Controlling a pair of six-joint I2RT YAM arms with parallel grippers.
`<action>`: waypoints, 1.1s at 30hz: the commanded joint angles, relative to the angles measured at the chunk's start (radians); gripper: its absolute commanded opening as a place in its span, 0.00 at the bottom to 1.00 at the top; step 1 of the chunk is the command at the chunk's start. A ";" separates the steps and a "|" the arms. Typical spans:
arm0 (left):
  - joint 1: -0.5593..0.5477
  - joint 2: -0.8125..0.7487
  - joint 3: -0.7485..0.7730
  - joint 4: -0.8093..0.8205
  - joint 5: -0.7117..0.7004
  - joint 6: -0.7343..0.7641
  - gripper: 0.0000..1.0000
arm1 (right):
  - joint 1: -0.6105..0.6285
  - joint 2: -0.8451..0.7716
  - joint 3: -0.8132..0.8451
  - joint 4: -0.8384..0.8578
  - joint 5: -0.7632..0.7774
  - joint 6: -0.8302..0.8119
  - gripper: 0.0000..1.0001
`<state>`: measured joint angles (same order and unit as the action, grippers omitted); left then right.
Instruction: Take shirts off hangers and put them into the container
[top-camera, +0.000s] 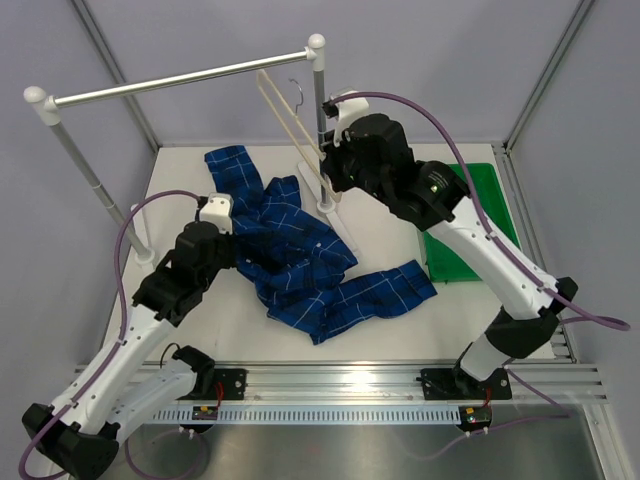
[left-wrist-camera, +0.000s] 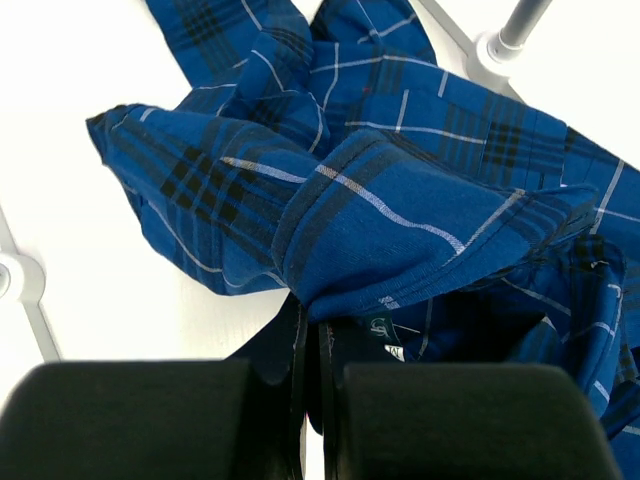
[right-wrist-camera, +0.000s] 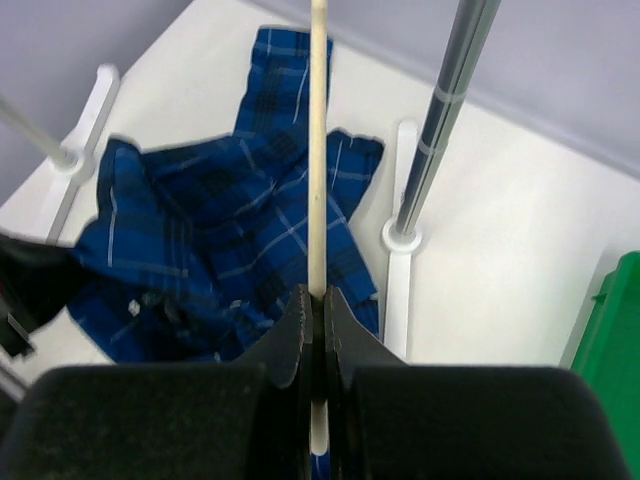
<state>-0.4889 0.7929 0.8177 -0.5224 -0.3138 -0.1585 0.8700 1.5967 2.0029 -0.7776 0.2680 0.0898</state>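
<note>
The dark blue checked shirt (top-camera: 300, 255) lies crumpled on the white table, off the hanger, one sleeve stretched toward the right. My left gripper (top-camera: 243, 248) is shut on a fold of the shirt (left-wrist-camera: 380, 200) near its collar; the cloth bunches over the jaw tips (left-wrist-camera: 312, 335). The pale wooden hanger (top-camera: 285, 110) stands bare and tilted under the rail. My right gripper (top-camera: 325, 163) is shut on the hanger's thin bar (right-wrist-camera: 318, 150), which passes between the jaws (right-wrist-camera: 318, 310). The green container (top-camera: 485, 195) sits at the right, partly hidden by the right arm, with its corner (right-wrist-camera: 610, 340) showing.
A silver rail (top-camera: 180, 82) with white end caps spans the back on two posts. One post (right-wrist-camera: 450, 110) and its white foot (right-wrist-camera: 400, 250) stand just right of the hanger. Another rack foot (left-wrist-camera: 495, 45) lies left of the shirt. Grey walls enclose the table.
</note>
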 joint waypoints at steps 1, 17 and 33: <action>0.006 0.014 0.005 0.058 0.039 0.017 0.00 | 0.006 0.063 0.161 0.043 0.094 -0.025 0.00; 0.006 -0.003 0.000 0.047 0.033 0.014 0.00 | 0.000 0.195 0.278 0.175 0.099 -0.055 0.00; 0.006 -0.004 -0.006 0.061 0.102 0.022 0.00 | -0.003 0.103 0.056 0.225 0.047 -0.021 0.63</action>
<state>-0.4885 0.8040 0.8108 -0.5209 -0.2646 -0.1547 0.8696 1.7908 2.0789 -0.6106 0.3302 0.0658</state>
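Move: The right hand holds the bare hanger by its end. The spot on the rail that its hook is taken to lies about 14 cm ahead, 10 cm left and 17 cm above that hand; the rack's post stands some 16 cm ahead and 4 cm left. The shirt lies roughly 37 cm below, 2 cm back and 9 cm left. From the left hand, the rail spot is around 20 cm ahead, 11 cm right and 36 cm up. The right hand carries the hanger about 7 cm forward-left, rising then sinking, and opens, releasing it at the rail. ##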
